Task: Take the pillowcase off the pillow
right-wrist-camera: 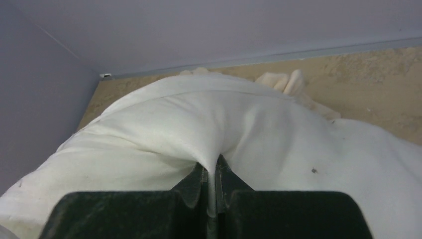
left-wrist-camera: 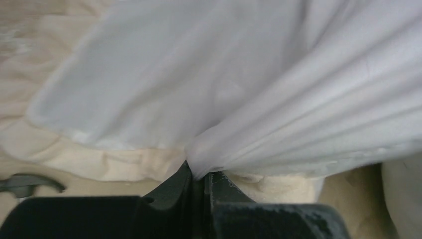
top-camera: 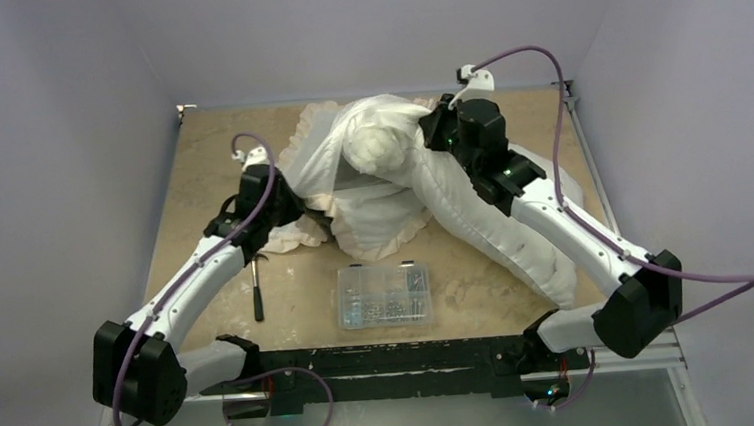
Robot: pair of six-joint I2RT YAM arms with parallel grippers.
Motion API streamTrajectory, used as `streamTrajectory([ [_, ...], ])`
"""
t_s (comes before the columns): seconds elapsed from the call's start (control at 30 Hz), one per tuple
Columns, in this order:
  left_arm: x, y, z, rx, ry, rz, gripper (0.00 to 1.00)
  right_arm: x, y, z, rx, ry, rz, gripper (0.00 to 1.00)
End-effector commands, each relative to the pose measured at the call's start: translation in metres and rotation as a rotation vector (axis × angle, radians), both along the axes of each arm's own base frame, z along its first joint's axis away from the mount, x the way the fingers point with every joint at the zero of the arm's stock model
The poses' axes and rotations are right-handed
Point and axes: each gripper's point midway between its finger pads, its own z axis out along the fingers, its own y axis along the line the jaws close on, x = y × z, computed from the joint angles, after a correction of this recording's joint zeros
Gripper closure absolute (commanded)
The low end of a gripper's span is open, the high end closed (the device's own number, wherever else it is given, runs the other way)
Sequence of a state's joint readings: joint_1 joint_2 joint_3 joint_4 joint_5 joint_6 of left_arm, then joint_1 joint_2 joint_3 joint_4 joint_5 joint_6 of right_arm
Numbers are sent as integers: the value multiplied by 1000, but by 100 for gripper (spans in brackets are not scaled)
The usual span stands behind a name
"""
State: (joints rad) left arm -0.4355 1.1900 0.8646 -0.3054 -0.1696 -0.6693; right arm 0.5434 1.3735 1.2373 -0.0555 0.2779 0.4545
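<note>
The pillowcase is thin white fabric with a cream frill, bunched at the table's middle left. The left wrist view shows its white cloth drawn into taut folds above the frill. My left gripper is shut on a pinch of that cloth at its left edge. The plump off-white pillow runs from the back centre down to the front right. At its raised back end my right gripper is shut on a fold of the pillow.
A clear plastic box of small parts lies near the front centre. A dark-handled tool lies on the table by my left arm. Grey walls close in the back and both sides.
</note>
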Motion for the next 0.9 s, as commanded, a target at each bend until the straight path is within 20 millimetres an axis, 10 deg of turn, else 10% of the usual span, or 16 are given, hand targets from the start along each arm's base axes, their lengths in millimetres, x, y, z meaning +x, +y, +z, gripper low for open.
streamTrajectory([
  [0.0, 1, 87, -21, 46, 65, 240, 100, -8, -32, 83, 41, -241, -60, 100],
  [0.37, 38, 112, -6, 165, 62, 272, 100, -63, -12, 107, 12, -374, 210, 100],
  [0.67, 43, 138, -42, 233, 142, 327, 100, -138, -22, 209, 41, -676, 357, 100],
  [0.87, 68, 162, -57, 102, 195, 376, 100, -167, -21, 232, 11, -769, 440, 100],
])
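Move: The left hand already pinches the pillowcase's edge, with the case's middle about 18 cm to its right, 10 cm ahead and 12 cm below; the hammer lies some 14 cm left and 15 cm back. The screw box is roughly 22 cm right and 22 cm back, on the table. The right hand already grips the pillow's cover: the pillow's middle is about 16 cm back, 18 cm right and 22 cm below, its frayed end some 17 cm left, level fore and aft, 10 cm lower. Both hands keep their pinch and part case from pillow: the left hand jerks the pillowcase's edge leftward, away from the pillow, eases forward, then goes on left and down, about 14 cm left and 7 cm lower in all, swinging some 20 degrees counter-clockwise and tipping its fingers a little more down. The right hand hauls the pillow's cover up and back, about 14 cm up and 12 cm back and faster towards the end, while its fingers tilt upward and swing counter-clockwise. ##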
